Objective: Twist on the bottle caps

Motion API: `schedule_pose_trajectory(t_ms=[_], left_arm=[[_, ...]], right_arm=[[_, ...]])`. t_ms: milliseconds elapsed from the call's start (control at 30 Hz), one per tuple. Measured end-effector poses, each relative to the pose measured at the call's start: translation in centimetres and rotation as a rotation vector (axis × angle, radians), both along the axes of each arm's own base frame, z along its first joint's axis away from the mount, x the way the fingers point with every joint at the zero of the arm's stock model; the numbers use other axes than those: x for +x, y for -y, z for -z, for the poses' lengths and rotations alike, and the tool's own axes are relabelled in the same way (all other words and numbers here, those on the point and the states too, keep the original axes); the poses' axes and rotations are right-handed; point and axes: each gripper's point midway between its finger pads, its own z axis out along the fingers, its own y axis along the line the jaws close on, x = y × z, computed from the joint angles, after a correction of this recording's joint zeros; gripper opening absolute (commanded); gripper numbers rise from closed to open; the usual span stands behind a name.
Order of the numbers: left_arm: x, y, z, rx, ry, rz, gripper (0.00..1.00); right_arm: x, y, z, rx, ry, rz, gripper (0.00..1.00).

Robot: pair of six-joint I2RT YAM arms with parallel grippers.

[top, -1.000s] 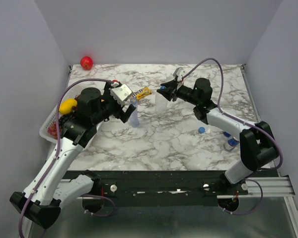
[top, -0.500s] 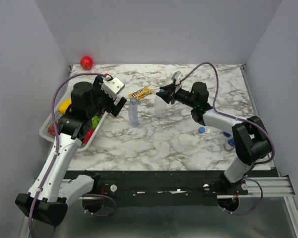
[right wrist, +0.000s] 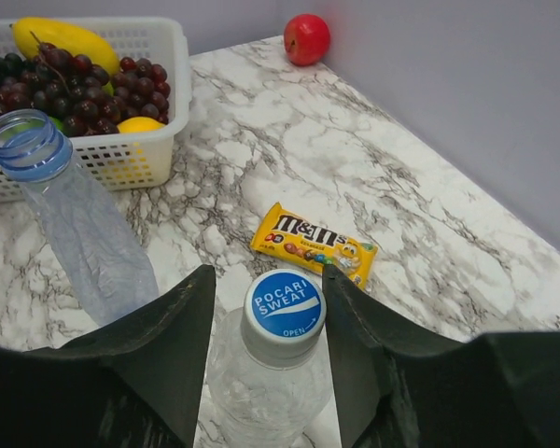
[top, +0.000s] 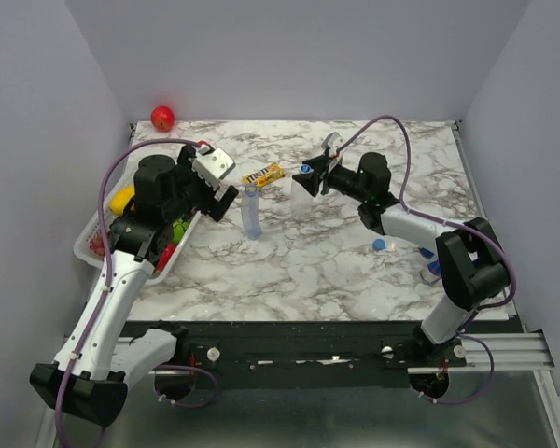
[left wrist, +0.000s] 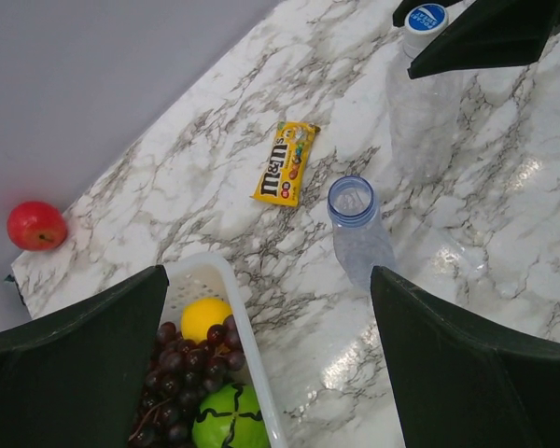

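Observation:
A colourless bottle [right wrist: 271, 387] stands upright mid-table with a blue Pocari Sweat cap [right wrist: 284, 303] on its neck. My right gripper [right wrist: 269, 280] straddles that cap with its jaws slightly apart: a narrow gap shows on the left, and the right finger sits close against the cap. In the top view this cap [top: 305, 169] sits at the right gripper [top: 308, 177]. The slim blue-tinted bottle [left wrist: 355, 224] stands uncapped to its left. My left gripper [left wrist: 266, 280] hangs wide open and empty over the basket's edge, apart from that bottle. A loose blue cap [top: 380, 245] lies on the table.
A white basket [left wrist: 219, 308] of grapes, lemon and other fruit sits at the left edge. A yellow M&M's packet [left wrist: 287, 163] lies behind the bottles. A red apple [top: 162, 118] rests in the far left corner. Something blue [top: 435, 268] lies half hidden behind the right forearm.
My left gripper has drawn back leftward from the slim bottle and now moves only slowly. The right jaws have loosened around the cap on the colourless bottle.

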Motion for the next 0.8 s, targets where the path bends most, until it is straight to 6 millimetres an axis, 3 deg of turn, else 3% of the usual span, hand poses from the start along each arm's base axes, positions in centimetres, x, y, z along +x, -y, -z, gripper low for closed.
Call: schedule_pose_trajectory(t_ms=[300, 467, 633, 800], left_arm=[[-0.2, 0.2, 0.8, -0.001, -0.018, 0.025, 0.99], [-0.2, -0.2, 0.7, -0.020, -0.014, 0.001, 0.99], [-0.5, -2.2, 0.6, -0.057, 0.011, -0.072, 0.99], [-1.3, -4.2, 0.6, -0.086, 0.034, -0.141, 0.99]], right_arm=[[1.2, -0.2, -2.6, 0.016, 0.032, 0.023, 0.67], [1.3, -0.7, -4.9, 0.021, 0.033, -0.002, 0.78], [-1.1, -2.3, -8.5, 0.064, 0.035, -0.164, 0.80], [-4.9, -5.1, -8.3, 0.051, -0.011, -0.333, 0.92]])
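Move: The right hand's loosened fingers stand round the neck of the capped bottle, whose middle is roughly 9 cm straight below them. The open blue bottle, apparently next, is some 13 cm to this hand's left and 5 cm back, its middle about 9 cm lower. The M&M's packet lies about 11 cm ahead, 11 cm left and 18 cm down. For the left hand, the blue bottle is about 5 cm ahead, 8 cm right and 18 cm below. The right fingers, already parting, come free of the capped bottle's neck and spread wider as the hand rises about 9 cm. Midway it swings left and back, some 5 cm each way, across towards the blue bottle's side and well above it, turning about 20 degrees counter-clockwise. The left hand, fingers still wide, later draws about 4 cm left, away from that bottle, turning slightly counter-clockwise. ##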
